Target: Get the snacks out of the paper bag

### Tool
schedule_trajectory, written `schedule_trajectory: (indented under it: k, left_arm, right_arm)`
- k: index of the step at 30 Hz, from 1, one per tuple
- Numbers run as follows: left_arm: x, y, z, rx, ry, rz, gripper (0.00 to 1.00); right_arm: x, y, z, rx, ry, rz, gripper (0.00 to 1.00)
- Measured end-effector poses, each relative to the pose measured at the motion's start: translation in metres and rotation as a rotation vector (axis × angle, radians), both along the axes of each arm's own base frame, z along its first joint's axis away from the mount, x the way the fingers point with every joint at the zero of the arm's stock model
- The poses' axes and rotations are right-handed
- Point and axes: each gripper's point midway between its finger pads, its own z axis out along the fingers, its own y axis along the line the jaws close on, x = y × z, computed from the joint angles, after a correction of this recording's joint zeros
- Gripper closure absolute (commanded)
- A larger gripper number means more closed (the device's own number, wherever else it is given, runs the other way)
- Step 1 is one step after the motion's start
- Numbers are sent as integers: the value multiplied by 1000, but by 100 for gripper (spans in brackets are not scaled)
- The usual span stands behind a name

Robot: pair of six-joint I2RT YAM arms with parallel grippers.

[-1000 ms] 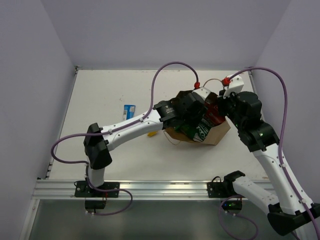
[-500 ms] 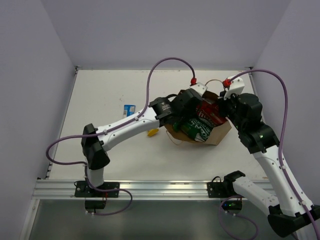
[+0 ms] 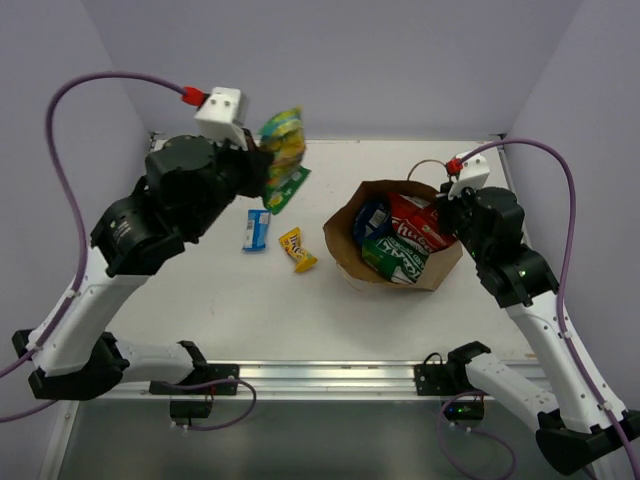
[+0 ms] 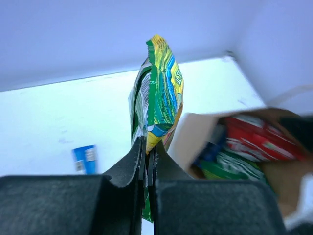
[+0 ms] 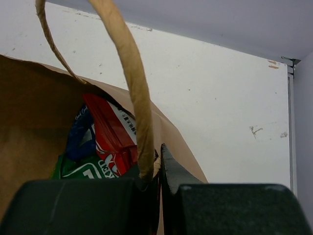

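The brown paper bag (image 3: 343, 252) stands open right of centre, with red (image 3: 417, 226), green (image 3: 394, 256) and blue (image 3: 371, 215) snacks inside. My left gripper (image 3: 262, 166) is raised high at the back left, shut on a green-yellow packet (image 3: 284, 152). In the left wrist view that packet (image 4: 159, 93) sticks up from the closed left gripper (image 4: 147, 148), with the bag (image 4: 194, 133) to the right. My right gripper (image 5: 159, 164) is shut on the bag's rim (image 5: 172, 132) beside its handle (image 5: 132, 83); the red packet (image 5: 110, 131) shows inside.
A blue packet (image 3: 257, 229) and a small yellow packet (image 3: 296, 249) lie on the white table left of the bag. Grey walls close in the table on three sides. The arm bases sit on the rail (image 3: 320, 375) along the near edge.
My left gripper closed on the green-yellow packet inside the bag, then swung it up and far to the left, out of the bag. The right gripper kept its hold on the rim.
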Motion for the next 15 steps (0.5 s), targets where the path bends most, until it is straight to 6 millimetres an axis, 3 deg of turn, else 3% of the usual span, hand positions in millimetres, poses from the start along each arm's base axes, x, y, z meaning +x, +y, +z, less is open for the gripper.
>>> schedule_trajectory:
  k: [3, 6, 10, 13, 15]
  left_arm:
    - [26, 58, -9, 36, -10, 201, 100]
    - [54, 92, -50, 151, 49, 333, 100]
    - [105, 133, -148, 349, 234, 487, 100]
    - [127, 166, -229, 509, 419, 563, 100]
    - [136, 185, -272, 592, 527, 599, 96]
  right_arm:
    - [0, 0, 0, 0, -1, 0, 100]
    - [0, 0, 0, 1, -1, 0, 100]
    - [-1, 0, 1, 2, -4, 0, 100]
    - [-2, -1, 1, 2, -6, 0, 100]
    - [-3, -1, 1, 3, -7, 0, 100]
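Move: The held green-and-yellow packet is bound for bare table left of the blue packet, roughly 15 cm ahead, 20 cm left and 45 cm below the left gripper. The blue packet lies about 14 cm ahead and 11 cm left, the yellow packet 10 cm ahead and 1 cm left, both some 46 cm down; the paper bag is about 20 cm right and 4 cm ahead. From the right gripper that bare spot is some 48 cm left, 11 cm ahead. Bring the left gripper down about 27 cm in one fast sweep, carrying the pinched packet left and forward towards the bare table beyond the blue packet: start mostly leftward, then let the drop take over. Turn the wrist counter-clockwise and tip the fingers down some 30 degrees, keeping them shut. Keep the right gripper still, holding the bag's rim. ##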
